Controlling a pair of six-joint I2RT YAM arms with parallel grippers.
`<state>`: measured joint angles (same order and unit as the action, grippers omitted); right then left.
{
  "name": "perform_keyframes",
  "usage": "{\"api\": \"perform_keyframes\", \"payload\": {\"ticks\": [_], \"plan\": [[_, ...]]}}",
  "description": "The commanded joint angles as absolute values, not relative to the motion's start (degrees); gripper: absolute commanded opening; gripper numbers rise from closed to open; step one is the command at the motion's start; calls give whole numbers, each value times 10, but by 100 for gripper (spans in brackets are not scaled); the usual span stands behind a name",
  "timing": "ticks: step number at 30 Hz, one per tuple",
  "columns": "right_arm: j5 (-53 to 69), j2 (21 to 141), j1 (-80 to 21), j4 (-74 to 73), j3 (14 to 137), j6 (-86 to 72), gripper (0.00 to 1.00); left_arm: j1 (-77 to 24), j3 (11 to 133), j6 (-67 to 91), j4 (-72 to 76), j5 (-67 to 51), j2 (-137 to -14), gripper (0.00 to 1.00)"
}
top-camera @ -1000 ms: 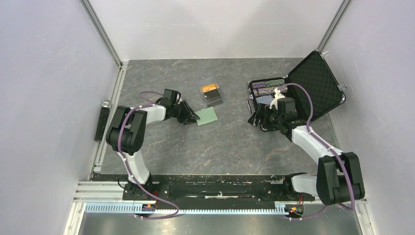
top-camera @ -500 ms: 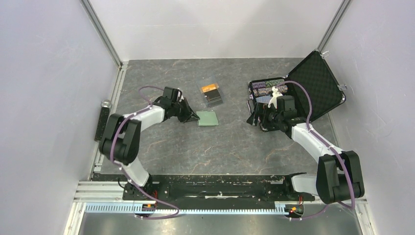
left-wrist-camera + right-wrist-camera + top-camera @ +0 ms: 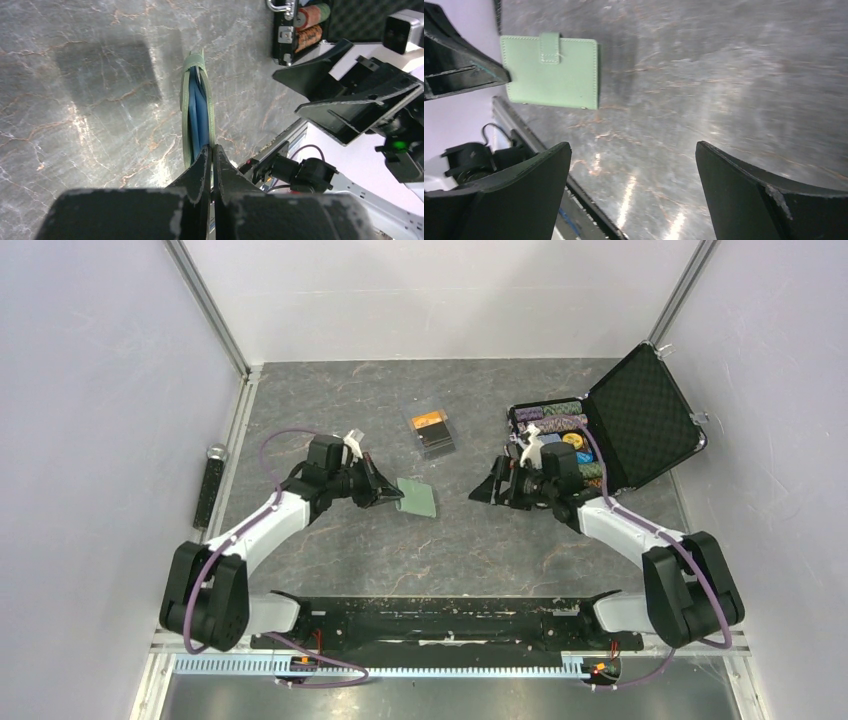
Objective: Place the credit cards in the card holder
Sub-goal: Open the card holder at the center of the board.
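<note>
The pale green card holder (image 3: 418,497) hangs tilted just above the table, with my left gripper (image 3: 397,496) shut on its left edge. The left wrist view shows the card holder (image 3: 197,107) edge-on, blue pockets between its green covers, and the left gripper (image 3: 212,150) pinching its near edge. The credit cards (image 3: 432,430), orange on top of dark ones, lie in a small stack on the table behind it. My right gripper (image 3: 480,492) stands open and empty a short way right of the holder, facing it. The right wrist view has the card holder (image 3: 551,75) closed, snap tab up, beyond the right gripper (image 3: 632,145).
A black hard case (image 3: 640,425) stands open at the back right, with rows of poker chips (image 3: 555,415) inside, just behind my right arm. A black bar (image 3: 212,485) lies along the left rail. Walls close in the table on three sides.
My left gripper shut on the card holder, lifted it off the table and drew it nearer. My right arm swung left, away from the case and toward the holder.
</note>
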<state>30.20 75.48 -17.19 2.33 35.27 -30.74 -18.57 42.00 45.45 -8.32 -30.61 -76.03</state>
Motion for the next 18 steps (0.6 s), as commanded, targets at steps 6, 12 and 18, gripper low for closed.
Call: {"api": "perform_keyframes", "payload": {"ticks": [6, 12, 18], "plan": [[364, 789, -230, 212, 318, -439, 98, -189, 403, 487, -32, -372, -665, 2], [385, 790, -235, 262, 321, -481, 98, -190, 398, 547, 67, -423, -634, 2], [421, 810, -253, 340, 344, -548, 98, -190, 399, 594, 140, -459, -639, 2]]}}
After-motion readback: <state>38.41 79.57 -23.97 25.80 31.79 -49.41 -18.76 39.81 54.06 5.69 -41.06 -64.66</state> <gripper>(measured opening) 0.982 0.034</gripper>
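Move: Between the left fingers, already clamped by one edge, the green card holder has its middle about 4 cm to their right, 1 cm ahead and 3 cm lower; the tray of cards lies some 20 cm ahead of the left hand, 8 cm right and 10 cm below. From the right hand the card holder is about 17 cm left, 2 cm back and roughly level, while the open chip case sits 18 cm right, 11 cm ahead and 5 cm lower. Raising the clamped card holder about 10 cm, the left hand drifts slightly right and back and tips its fingers up towards level, some 20 degrees. The right hand comes to meet it, about 6 cm left and 4 cm up, its fingers also swinging towards level and staying wide open. ##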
